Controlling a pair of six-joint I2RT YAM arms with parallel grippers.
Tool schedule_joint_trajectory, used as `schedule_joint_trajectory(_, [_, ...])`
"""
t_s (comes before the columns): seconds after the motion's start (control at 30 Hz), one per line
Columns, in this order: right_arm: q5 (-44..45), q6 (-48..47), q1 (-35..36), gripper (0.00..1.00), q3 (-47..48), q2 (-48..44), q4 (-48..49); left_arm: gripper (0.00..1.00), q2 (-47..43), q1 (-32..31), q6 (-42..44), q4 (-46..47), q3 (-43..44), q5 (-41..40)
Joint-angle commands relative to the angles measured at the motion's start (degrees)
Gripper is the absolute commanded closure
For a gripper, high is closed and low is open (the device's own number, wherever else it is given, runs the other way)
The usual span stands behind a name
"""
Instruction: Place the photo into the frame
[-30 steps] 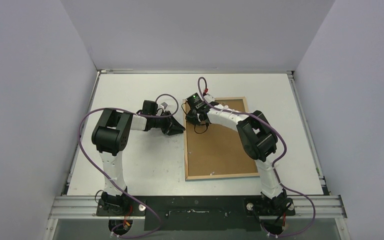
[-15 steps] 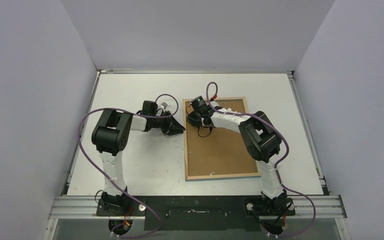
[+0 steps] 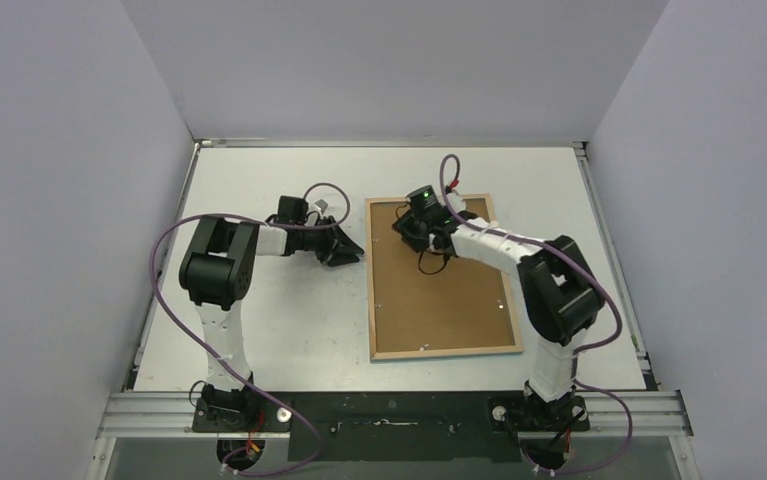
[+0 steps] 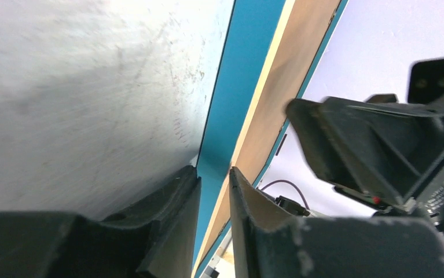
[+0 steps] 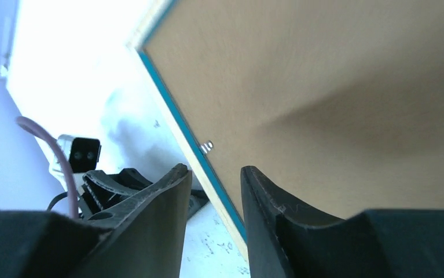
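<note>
The frame [image 3: 370,300] lies face down on the table with a brown backing board [image 3: 444,290] filling its back. The photo is hidden. My left gripper [image 3: 357,249] is low on the table just off the frame's left edge. Its fingers stand a narrow gap apart, and the turquoise edge [image 4: 239,87] runs ahead of the tips [image 4: 212,171]. My right gripper [image 3: 409,232] hovers over the board near the frame's far left corner. In the right wrist view it is open [image 5: 215,169] and empty, above the frame's edge [image 5: 179,130] and the board [image 5: 323,87].
A small metal tab [image 5: 206,146] sticks out at the frame's left edge. White table [image 3: 279,320] lies left of the frame, with grey walls on three sides. The two grippers are close together: the right one [image 4: 375,145] shows in the left wrist view.
The right gripper has opened and moved right along the top of the frame. The left gripper has drawn back slightly to the left and its fingers have parted a little.
</note>
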Motion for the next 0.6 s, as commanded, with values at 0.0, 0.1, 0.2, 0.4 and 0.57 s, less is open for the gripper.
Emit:
schedule_joint_trajectory(0.0, [7.7,-11.8,-4.5,0.6,1.5,-12.0,-10.2,0.67,-2.0,3.4,8.4,-9.8,7.6,-3.9])
schedule_joint_trajectory(0.1, [14.9,-19.3,-7.2,0.43,1.5,-16.9,-19.1,0.57,-1.3,4.3,15.0,-17.6,14.7,-5.4])
schedule_joint_trajectory(0.2, [13.2,-25.9,-13.6,0.3,0.2,-19.2,-23.5,0.49,0.6,4.5,22.5,-26.6,23.1,-8.9])
schedule_joint_trajectory(0.4, [5.8,-36.2,-24.7,0.18,-1.9,-17.6,-29.3,0.37,0.9,4.3,25.2,-29.1,26.8,-11.4])
schedule_joint_trajectory(0.57, [-3.8,-38.4,-30.8,0.16,-6.8,-16.6,-29.8,0.35,-2.6,3.6,23.3,-26.2,20.3,-11.2])
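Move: Over the frame's brown back, near its far left part, hangs the right hand; the middle of the right rail lies about 22 cm to its right, 8 cm back and 5 cm below, the far right corner 20 cm right and 9 cm ahead. The left rail's middle is 8 cm left and 8 cm back. Beside the left hand, that same rail's middle is 4 cm back and 2 cm right, its far left corner 15 cm ahead and 1 cm right. Sweeping some 25 cm to its right in a low arc, the right hand rises across the brown back, then sinks and draws back slightly over the right rail, opening wide while its fingers lose their leftward slant. The left hand leaves the left rail, going forward, up and left about 10 cm, opening and swinging its fingers more forward, then begins to sink. ##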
